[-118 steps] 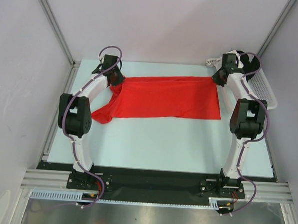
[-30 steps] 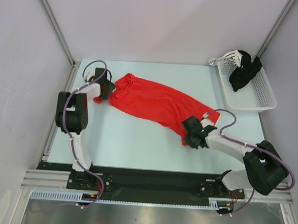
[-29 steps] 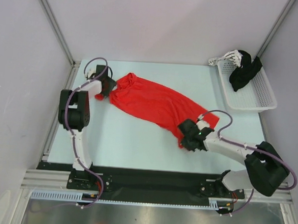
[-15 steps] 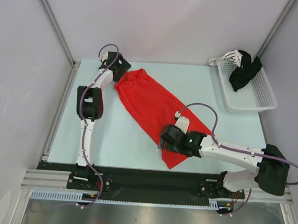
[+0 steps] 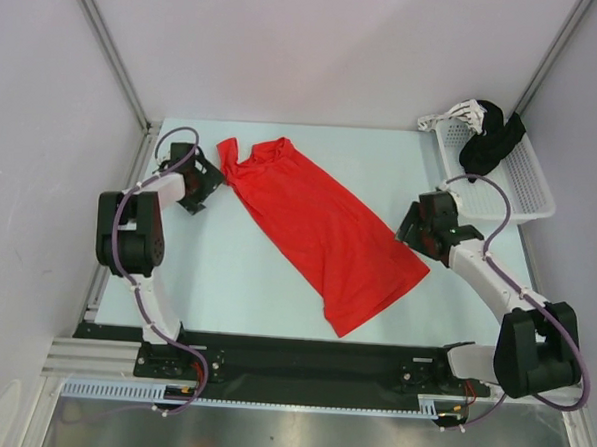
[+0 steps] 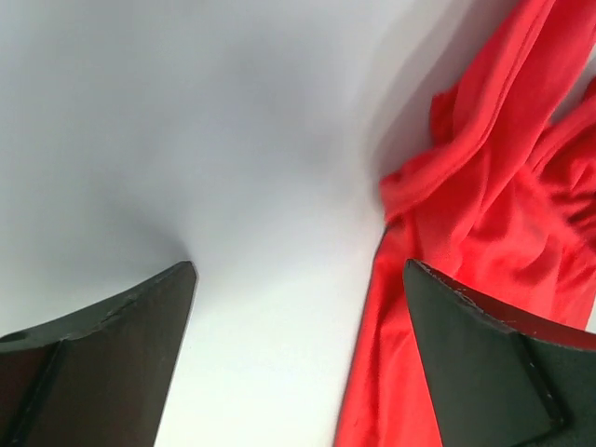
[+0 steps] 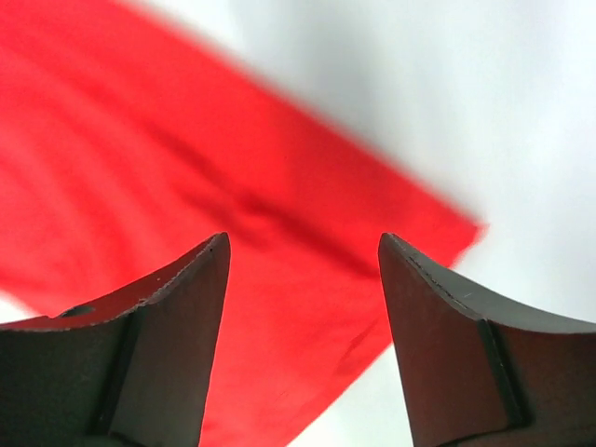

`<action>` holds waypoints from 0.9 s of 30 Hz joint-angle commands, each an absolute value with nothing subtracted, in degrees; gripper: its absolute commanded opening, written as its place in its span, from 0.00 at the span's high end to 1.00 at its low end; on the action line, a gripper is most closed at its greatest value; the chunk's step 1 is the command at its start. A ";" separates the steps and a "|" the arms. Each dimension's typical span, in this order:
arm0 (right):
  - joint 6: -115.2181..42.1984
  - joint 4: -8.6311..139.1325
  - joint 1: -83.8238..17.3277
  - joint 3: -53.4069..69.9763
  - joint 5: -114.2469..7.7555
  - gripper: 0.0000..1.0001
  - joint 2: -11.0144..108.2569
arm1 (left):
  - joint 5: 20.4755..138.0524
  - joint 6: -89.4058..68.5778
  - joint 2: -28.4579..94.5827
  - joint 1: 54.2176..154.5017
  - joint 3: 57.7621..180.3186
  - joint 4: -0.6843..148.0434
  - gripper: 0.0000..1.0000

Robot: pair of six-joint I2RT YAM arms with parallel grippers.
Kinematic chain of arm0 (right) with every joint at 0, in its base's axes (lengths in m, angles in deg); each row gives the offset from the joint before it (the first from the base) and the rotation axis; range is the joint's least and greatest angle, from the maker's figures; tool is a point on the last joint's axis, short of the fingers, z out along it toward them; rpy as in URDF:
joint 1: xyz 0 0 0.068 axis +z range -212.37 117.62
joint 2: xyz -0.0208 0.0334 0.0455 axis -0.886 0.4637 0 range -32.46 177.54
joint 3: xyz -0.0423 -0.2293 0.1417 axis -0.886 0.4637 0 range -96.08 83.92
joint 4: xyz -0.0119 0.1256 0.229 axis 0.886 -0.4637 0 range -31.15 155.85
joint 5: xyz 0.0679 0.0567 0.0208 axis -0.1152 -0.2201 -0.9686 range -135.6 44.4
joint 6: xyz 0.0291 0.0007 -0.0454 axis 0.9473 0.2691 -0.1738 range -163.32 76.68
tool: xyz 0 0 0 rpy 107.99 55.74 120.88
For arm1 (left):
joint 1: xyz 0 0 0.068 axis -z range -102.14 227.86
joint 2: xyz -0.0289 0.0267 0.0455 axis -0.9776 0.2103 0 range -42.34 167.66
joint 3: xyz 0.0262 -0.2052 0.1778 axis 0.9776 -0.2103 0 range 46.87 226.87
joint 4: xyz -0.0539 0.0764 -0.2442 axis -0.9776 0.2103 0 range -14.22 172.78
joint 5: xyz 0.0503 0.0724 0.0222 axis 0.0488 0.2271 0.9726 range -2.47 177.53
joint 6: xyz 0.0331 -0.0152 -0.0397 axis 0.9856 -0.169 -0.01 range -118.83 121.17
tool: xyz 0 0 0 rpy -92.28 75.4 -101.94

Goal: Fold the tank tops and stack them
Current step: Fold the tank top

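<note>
A bright red tank top lies flat and slantwise on the table, its neck and straps at the far left and its hem near the front middle. My left gripper stands open just left of the straps, over bare table, holding nothing. In the left wrist view the bunched strap of the tank top lies beside the right finger. My right gripper is open at the garment's right edge. Seen from the right wrist, the open right gripper hangs above the tank top, apart from it.
A white mesh basket stands at the back right with a black garment draped in it and a white item over its far rim. Grey walls close in the table on three sides.
Both grippers let go of the red tank top and opened. The garment swung from lying across to slanting toward the front. The right arm pulled back from the hem to the right.
</note>
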State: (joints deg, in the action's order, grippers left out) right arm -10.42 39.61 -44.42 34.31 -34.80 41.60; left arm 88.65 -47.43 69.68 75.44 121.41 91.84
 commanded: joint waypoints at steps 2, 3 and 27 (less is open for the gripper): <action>-14.14 45.62 -52.42 38.74 -38.31 0.29 42.07 | 84.54 -44.45 63.40 77.24 113.86 84.32 0.00; -14.49 45.72 -53.14 38.74 -38.22 0.29 42.42 | 84.19 -44.36 62.78 77.42 111.41 82.13 0.00; -8.44 39.22 -48.42 47.53 -40.42 1.00 39.00 | 80.76 -44.71 95.19 83.75 156.42 92.73 0.91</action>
State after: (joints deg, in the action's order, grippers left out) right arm -10.42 43.80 -51.74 47.30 -40.17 42.83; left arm 80.30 -45.25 91.78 82.53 148.34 88.93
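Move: The left hand, open and low, has the near folds of the tank top's bunched shoulder end about 9 cm ahead and 8 cm to its right, some 2 cm lower; the second shoulder bunch is roughly 17 cm ahead and 18 cm right of this hand. For the right hand, the tank top's right hem corner lies about 7 cm right, 1 cm back and 9 cm below. The other hem corner lies about 24 cm back and 15 cm left of the right hand. The left hand first eases slightly back while slipping right, then runs forward low over the table to the shoulder folds, ending about 11 cm forward and 9 cm right, turning some 15 degrees clockwise and closing to pinch them. The right hand sweeps about 5 cm right and sinks some 8 cm onto the hem corner with its fingers tipping further down, shuts to pinch the cloth just inside the corner, and draws it a few centimetres back and a little left. ##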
